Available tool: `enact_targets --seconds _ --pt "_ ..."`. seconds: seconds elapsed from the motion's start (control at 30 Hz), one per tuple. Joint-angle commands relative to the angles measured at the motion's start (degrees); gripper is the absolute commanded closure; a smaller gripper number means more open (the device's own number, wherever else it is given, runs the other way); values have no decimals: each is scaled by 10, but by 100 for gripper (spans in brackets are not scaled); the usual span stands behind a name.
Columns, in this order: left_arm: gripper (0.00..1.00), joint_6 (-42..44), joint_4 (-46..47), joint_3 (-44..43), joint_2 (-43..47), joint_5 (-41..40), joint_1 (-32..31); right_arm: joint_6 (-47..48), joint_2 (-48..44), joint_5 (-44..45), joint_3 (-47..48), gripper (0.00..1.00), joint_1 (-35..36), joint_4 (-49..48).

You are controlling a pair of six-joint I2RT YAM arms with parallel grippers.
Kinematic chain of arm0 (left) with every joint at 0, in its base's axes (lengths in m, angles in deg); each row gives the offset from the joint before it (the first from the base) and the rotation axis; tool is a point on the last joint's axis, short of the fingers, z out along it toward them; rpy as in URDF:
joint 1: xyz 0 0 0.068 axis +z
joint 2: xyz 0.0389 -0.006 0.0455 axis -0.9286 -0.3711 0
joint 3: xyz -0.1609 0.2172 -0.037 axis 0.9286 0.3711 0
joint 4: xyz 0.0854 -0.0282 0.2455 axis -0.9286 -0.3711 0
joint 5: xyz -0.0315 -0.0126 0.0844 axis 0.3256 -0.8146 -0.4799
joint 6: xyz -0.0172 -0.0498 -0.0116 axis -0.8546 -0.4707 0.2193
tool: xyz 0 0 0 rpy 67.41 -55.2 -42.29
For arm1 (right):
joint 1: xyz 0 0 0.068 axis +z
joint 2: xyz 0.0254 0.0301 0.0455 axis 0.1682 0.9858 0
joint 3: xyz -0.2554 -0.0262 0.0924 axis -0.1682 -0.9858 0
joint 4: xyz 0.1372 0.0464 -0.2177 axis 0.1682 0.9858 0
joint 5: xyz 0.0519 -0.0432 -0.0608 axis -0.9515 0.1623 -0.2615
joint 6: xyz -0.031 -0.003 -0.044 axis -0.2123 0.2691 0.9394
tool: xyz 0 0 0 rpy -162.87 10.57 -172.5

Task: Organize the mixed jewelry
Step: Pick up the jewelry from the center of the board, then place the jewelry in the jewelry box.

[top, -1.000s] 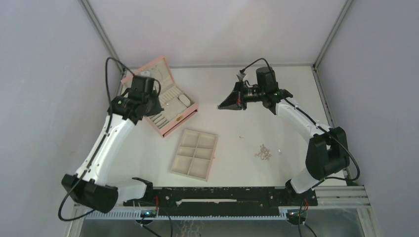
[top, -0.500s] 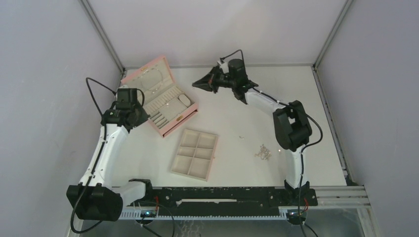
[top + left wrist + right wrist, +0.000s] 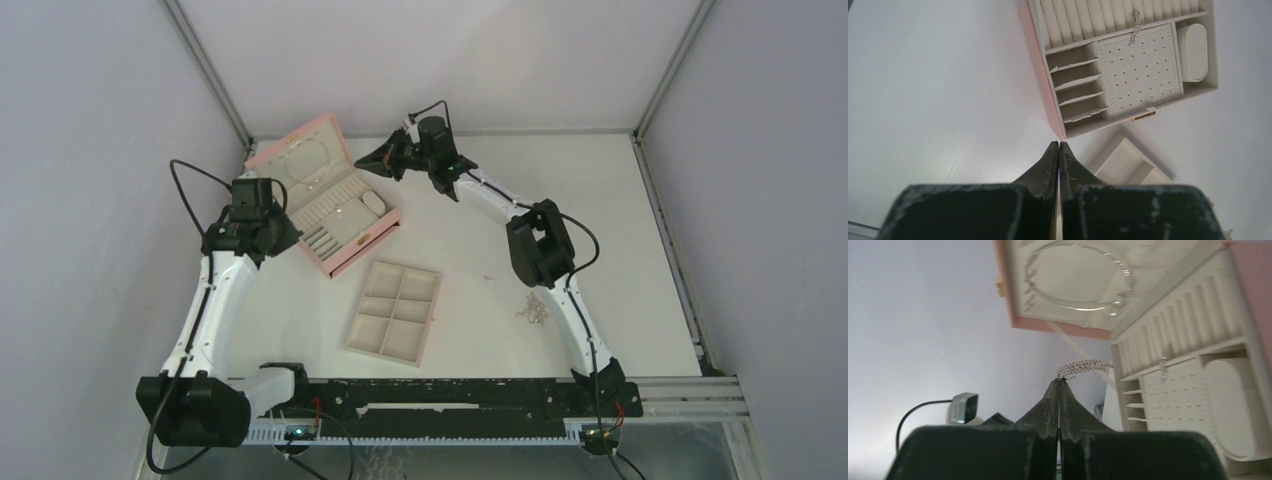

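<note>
My right gripper (image 3: 1060, 381) is shut on one end of a short sparkling chain piece (image 3: 1084, 366), held in the air beside the raised lid of the open pink box (image 3: 1058, 329). From above, this gripper (image 3: 361, 166) hangs at the back of the table, just right of the lid. A thin necklace (image 3: 1080, 308) lies looped inside the lid. One glittering earring (image 3: 1136, 27) rests on the box's perforated pad. My left gripper (image 3: 1059, 145) is shut and empty, hovering near the box's left front corner. A cluster of silver pieces (image 3: 532, 308) lies on the table at the right.
The beige six-compartment tray (image 3: 431, 320) sits in front of the pink box (image 3: 340, 255), near the table's middle. A tiny loose piece (image 3: 488, 277) lies between the tray and the cluster. Grey walls close in the table on three sides.
My right arm swung left along the back of the table, carrying the chain piece up to the box lid. The left gripper drew back leftward off the box.
</note>
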Motion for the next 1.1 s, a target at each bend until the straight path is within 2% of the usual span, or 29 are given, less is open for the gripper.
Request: enact_targets --seconds 0.0,0.27,0.83,1.07 --pt "96 19 7 -19 0 11 7 2 30 11 31 100 6 21" --pt "96 42 -2 -29 -11 24 29 23 41 8 6 100 13 29" --pt "96 54 4 -24 -24 46 37 53 79 -6 19 100 37 72" --pt "96 55 4 -24 -27 51 38 41 71 -11 -15 100 40 50"
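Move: The right hand, still pinching the sparkly bracelet, is above the jewelry box. The dotted board lies some 15 cm below it, about 5 cm back and 4 cm to the left. Around the board at similar depth are the oval cushion, 1 cm back and 1 cm to the right of the hand, and the ring rolls, 1 cm back and 8 cm to the left. From the left hand the board is about 8 cm ahead, 9 cm right and 12 cm below. With the pinched bracelet's free end coming to rest on the dotted board's corner beside the oval cushion, the right hand sinks about 12 cm: a fast drop, a short slowing, then down again while easing slightly back and left. Its fingertips tip some 15 degrees further down and stay shut. The empty left hand sinks just over a centimetre. ##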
